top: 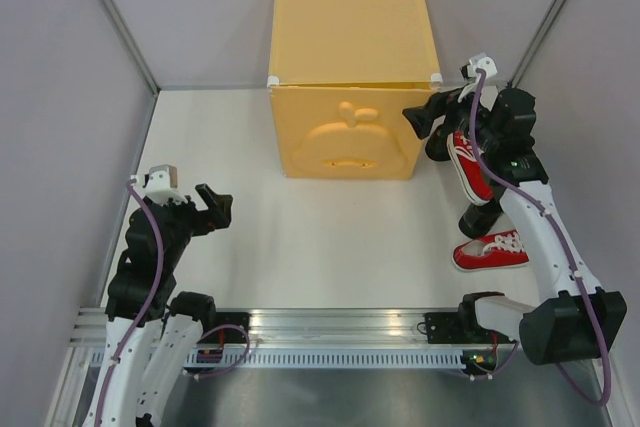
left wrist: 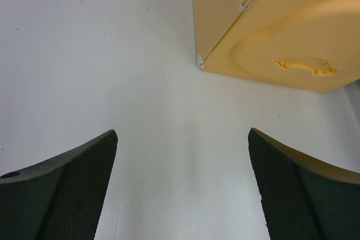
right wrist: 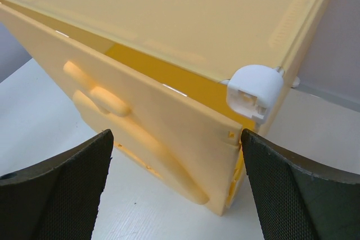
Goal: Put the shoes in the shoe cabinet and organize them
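Observation:
The shoe cabinet [top: 350, 47] is a yellow-orange cube at the back middle of the table. Its apple-embossed door [top: 345, 137] faces me. In the right wrist view the door [right wrist: 157, 122] stands slightly ajar, with a dark gap under the top panel. My right gripper [top: 413, 119] is open at the door's upper right corner, and one finger [right wrist: 292, 195] sits beside the door's edge under the white connector [right wrist: 254, 89]. One red sneaker [top: 470, 169] lies partly under the right arm. Another [top: 490, 250] lies nearer me. My left gripper [top: 220, 207] hangs open and empty, front left. I cannot pick out the black shoes.
Grey walls close in the white table on the left, back and right. A metal rail [top: 330, 332] with both arm bases runs along the near edge. In the left wrist view the cabinet's lower left corner [left wrist: 200, 63] is ahead and to the right.

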Available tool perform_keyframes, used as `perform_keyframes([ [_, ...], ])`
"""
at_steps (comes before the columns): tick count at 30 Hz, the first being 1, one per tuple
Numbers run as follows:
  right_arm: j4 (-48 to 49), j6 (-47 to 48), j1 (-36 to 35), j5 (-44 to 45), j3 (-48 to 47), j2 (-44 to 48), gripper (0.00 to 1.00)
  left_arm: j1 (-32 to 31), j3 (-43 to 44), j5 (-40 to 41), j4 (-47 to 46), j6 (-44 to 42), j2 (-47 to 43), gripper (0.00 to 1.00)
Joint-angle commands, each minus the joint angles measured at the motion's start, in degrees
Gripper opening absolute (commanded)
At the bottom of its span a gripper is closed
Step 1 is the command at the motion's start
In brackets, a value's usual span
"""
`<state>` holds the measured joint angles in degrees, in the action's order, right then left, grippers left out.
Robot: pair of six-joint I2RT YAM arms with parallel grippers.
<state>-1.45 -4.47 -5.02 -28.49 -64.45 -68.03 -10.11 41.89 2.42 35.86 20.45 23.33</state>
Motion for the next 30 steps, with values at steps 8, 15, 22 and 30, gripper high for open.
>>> perform_keyframes([
  [8,-1.09,-0.1,0.18,-6.4,-0.42,2.28,0.97,-0.17,-0.14,-0.22,-2.28,-1.81,-0.04,1.0],
  [15,-7.68,-0.37,0.18,-8.68,-1.12,5.36,0.95,-0.17,-0.05,-0.04,-2.19,-1.81,-0.04,1.0],
  [22,-16.46,-0.02,0.18,-18.07,-2.0,10.89,0.95,-0.17,-0.05,0.22,-2.19,-1.73,-0.13,1.0],
  [30,-20.96,-2.64,0.18,-36.97,-2.27,16.79,0.97,-0.17,-0.05,0.57,-2.11,-1.55,0.05,1.0],
])
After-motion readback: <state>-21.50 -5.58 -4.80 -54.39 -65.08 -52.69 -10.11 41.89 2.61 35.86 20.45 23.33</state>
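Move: The cabinet door's free upper corner is right at the right hand's farther finger, about 4 cm ahead of the hand point, 3 cm to its right and some 2 cm lower. The cabinet body's middle lies roughly 18 cm ahead, 16 cm left and 12 cm down. The upper red shoe is level with the hand, about 17 cm right and 20 cm below. From the left hand that door corner is some 24 cm ahead, 50 cm right and 7 cm higher. The right hand's farther finger hooks behind the door's free edge and draws the door open, starting slowly and then quickening: about 13 cm back towards the robot and some 4 cm left, away from the cabinet. The wrist swings roughly 20 degrees counter-clockwise along with the door, and the fingers stay wide open around its edge without pinching. ##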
